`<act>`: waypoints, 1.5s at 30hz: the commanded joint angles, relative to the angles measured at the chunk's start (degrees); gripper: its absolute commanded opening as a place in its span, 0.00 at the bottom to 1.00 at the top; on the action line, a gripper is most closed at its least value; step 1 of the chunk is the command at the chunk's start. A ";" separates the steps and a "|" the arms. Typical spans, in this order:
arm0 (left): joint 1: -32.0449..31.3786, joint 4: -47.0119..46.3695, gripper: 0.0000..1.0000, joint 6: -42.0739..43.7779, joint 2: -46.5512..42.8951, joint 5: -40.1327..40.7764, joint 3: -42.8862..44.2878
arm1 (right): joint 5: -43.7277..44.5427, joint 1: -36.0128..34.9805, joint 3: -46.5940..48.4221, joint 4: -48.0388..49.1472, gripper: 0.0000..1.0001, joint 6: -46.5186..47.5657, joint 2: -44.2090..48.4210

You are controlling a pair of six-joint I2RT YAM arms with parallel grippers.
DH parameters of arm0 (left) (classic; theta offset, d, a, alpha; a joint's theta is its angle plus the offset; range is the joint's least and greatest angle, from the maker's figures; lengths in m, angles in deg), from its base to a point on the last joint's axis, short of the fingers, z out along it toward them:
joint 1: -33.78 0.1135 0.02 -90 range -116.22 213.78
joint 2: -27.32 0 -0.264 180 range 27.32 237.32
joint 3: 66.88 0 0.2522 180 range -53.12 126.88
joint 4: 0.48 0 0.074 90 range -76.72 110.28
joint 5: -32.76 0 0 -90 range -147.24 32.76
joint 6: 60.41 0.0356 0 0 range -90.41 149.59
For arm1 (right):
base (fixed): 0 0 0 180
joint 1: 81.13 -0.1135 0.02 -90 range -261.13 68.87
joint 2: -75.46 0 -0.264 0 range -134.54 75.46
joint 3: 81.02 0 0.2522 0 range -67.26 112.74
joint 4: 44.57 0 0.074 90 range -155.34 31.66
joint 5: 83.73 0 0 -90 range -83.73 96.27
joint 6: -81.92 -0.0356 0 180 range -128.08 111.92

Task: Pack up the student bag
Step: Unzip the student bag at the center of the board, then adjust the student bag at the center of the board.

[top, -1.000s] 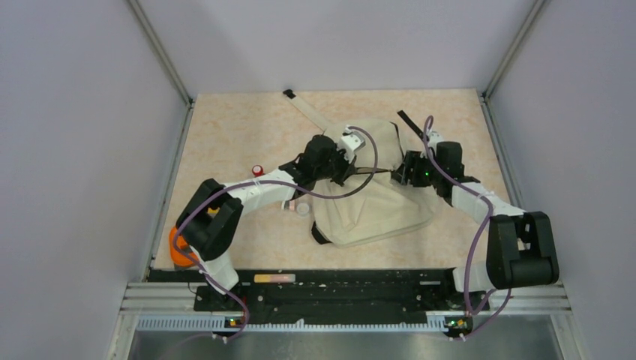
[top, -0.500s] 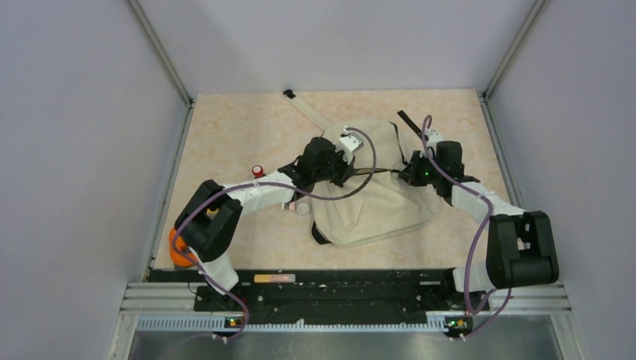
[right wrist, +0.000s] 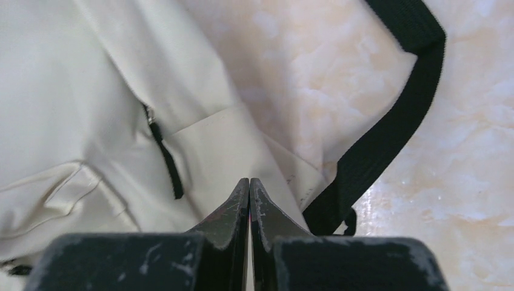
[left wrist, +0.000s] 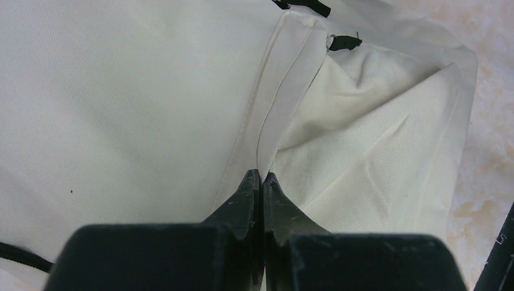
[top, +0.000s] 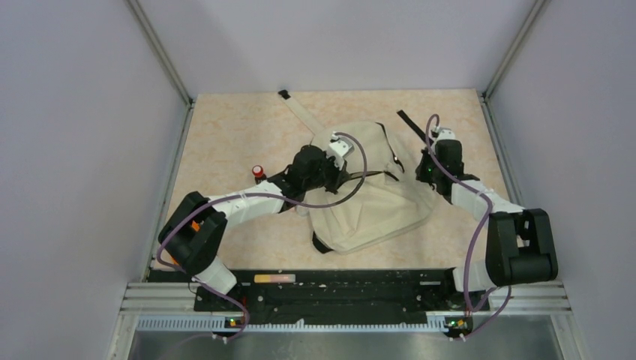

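Observation:
The student bag (top: 371,206) is a cream fabric backpack lying in the middle of the table. A beige strap (top: 300,112) trails to the far left and a black strap (top: 409,122) to the far right. My left gripper (top: 335,171) is at the bag's upper left. In the left wrist view its jaws (left wrist: 262,174) are shut on a raised fold of the cream fabric (left wrist: 285,97). My right gripper (top: 424,169) is at the bag's right edge. Its jaws (right wrist: 250,180) are shut on the cream flap (right wrist: 224,145), beside a black zipper pull (right wrist: 166,160) and the black strap (right wrist: 394,127).
A small red-and-white item (top: 257,171) stands on the table left of the left arm. Metal posts and grey walls close in the table on the left, right and far sides. A black rail (top: 322,285) runs along the near edge.
My left gripper has moved left and toward me with the bag fabric, and the bag has shifted and spread. My right gripper has moved slightly right. The small items by the left forearm are now hidden.

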 commanded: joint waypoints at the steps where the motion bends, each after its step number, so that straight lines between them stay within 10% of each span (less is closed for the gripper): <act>1: 0.36 -3.30 0.00 -2.83 -3.02 0.69 -1.01 | 4.12 0.33 4.15 -0.63 0.00 0.18 -0.96; 5: 0.61 -2.83 0.00 -7.21 -1.90 1.29 -0.03 | -3.75 0.27 3.86 -2.28 0.00 -1.73 4.03; 8: 1.34 -1.84 0.00 -12.52 -1.18 1.39 0.66 | -5.16 -2.65 4.79 -7.47 0.24 -3.38 8.11; 12: 2.63 -1.93 0.00 -15.38 -1.07 1.24 0.61 | 3.85 -11.39 4.53 -12.04 0.55 -6.10 12.40; 21: 7.20 -2.22 0.00 -18.10 0.14 -3.14 1.45 | 18.38 -30.60 2.97 -16.46 0.67 -13.21 17.90; 23: 7.86 -2.22 0.00 -18.23 0.34 -3.85 1.51 | 22.22 -33.61 1.60 -18.29 0.84 -17.36 20.16; 34: 9.19 -3.64 0.00 -18.64 2.78 -6.84 1.73 | 33.70 -34.08 -5.21 -33.30 0.98 -26.35 37.36; 45: 9.18 -5.32 0.00 -19.06 3.77 -7.83 1.19 | 18.65 -21.36 -14.60 -26.27 0.98 -28.61 39.13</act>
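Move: The bag's near right corner lies about 12 cm behind the right hand, level sideways and some 3 cm below it. The far zip pull is about 8 cm left of this hand and 4 cm ahead, the near pull 11 cm left and level with it, and the black strap about 11 cm ahead and 2 cm right. The left hand still pinches the zip flap. From it, the corner is roughly 28 cm right and 9 cm back, and the near pull is 15 cm right and 3 cm ahead. The right hand, shut and empty beside the zip pulls, backs off about 14 cm towards the bag's near right corner, rising some 7 cm while it swings about 13 cm left over the bag and opens wide, then swings back right about 10 cm and sinks some 5 cm, turning clockwise over the corner area. The left hand keeps its pinch on the flap and draws it about 3 cm forward and left, rolling some 20 degrees about its fingers and settling slightly lower. ##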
